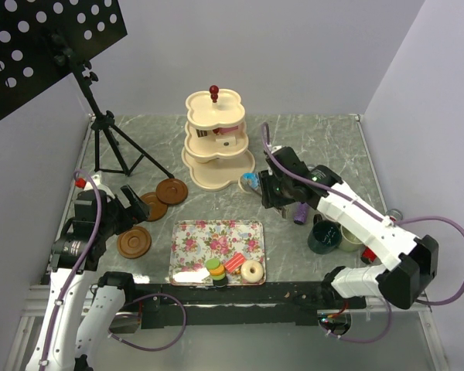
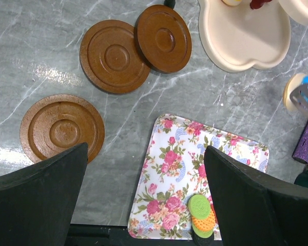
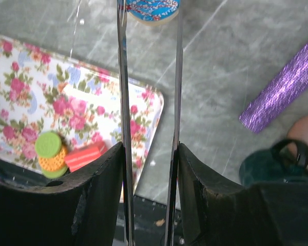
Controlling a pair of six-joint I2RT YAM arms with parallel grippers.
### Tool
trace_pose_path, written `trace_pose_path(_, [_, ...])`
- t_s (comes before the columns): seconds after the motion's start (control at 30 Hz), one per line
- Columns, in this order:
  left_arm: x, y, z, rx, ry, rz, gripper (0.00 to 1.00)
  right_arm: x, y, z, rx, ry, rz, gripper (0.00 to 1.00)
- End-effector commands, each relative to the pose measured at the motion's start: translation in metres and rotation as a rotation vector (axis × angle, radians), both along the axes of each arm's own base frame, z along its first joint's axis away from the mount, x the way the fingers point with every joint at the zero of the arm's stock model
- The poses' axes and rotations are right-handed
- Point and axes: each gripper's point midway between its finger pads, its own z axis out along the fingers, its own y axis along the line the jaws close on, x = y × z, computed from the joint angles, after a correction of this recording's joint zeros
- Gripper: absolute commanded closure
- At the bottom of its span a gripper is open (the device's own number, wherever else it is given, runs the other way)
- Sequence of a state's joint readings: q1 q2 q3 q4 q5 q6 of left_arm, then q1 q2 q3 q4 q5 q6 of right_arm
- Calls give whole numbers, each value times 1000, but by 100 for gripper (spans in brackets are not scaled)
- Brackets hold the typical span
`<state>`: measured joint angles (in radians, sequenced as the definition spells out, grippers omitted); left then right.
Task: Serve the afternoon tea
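My right gripper [image 3: 149, 148] is shut on metal tongs [image 3: 122, 77]. The tongs' tips pinch a blue-iced doughnut [image 3: 150, 10] just above the table, beside the base of the cream three-tier stand [image 1: 215, 139]. That doughnut [image 1: 250, 182] also shows from above. My left gripper [image 2: 146, 154] hangs open and empty between a brown saucer [image 2: 61, 126] and the floral tray [image 2: 179, 154]. Two more saucers [image 2: 114, 55] overlap farther back. Stacked macarons [image 1: 215, 270], a red cake slice [image 1: 234, 263] and a pale doughnut [image 1: 252, 270] lie on the tray. A dark teal mug [image 1: 323, 237] and a pale green mug [image 1: 350, 239] stand right.
A purple glittery microphone [image 1: 300, 212] lies between the right gripper and the mugs. A black music stand [image 1: 46, 46] on a tripod [image 1: 116, 147] occupies the back left corner. Something pink sits on the stand's middle tier [image 1: 224, 131].
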<state>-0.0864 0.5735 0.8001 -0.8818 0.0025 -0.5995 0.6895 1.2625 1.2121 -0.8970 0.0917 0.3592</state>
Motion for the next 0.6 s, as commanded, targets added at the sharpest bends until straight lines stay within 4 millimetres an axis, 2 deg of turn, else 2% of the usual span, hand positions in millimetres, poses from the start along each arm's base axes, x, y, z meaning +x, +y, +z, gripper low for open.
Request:
trace_pose_path(0.0, [2, 5, 2, -1, -13, 38, 0, 43, 8, 27, 69, -120, 1, 66])
trace_pose_path(0.23, [2, 5, 1, 1, -5, 36, 0, 86, 16, 19, 69, -130, -9, 65])
trace_pose_path(0.57, [3, 6, 0, 1, -4, 45, 0, 124, 30, 5, 44, -145, 10, 66])
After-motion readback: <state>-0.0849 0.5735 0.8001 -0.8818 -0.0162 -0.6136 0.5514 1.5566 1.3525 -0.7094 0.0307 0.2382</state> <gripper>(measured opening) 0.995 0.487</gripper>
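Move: The right hand holds tongs pinching the blue donut, about 8 cm ahead, 5 cm to its left and 11 cm below. The stand's bottom tier has its middle some 15 cm ahead, 16 cm to the left and 14 cm below this hand. The flowered tray lies roughly 13 cm back and 16 cm left; the purple tube about 6 cm ahead and 14 cm right. From the left hand, the bottom tier is about 19 cm ahead and 26 cm right. Forward over the table goes the right hand, quickly at first and then slowing, about 10 cm in all; it sinks a couple of centimetres and eases slightly left towards the end. This brings the donut in from the front right to the stand's bottom tier, with the wrist's attitude nearly unchanged and the fingers keeping their grip on the tongs. ##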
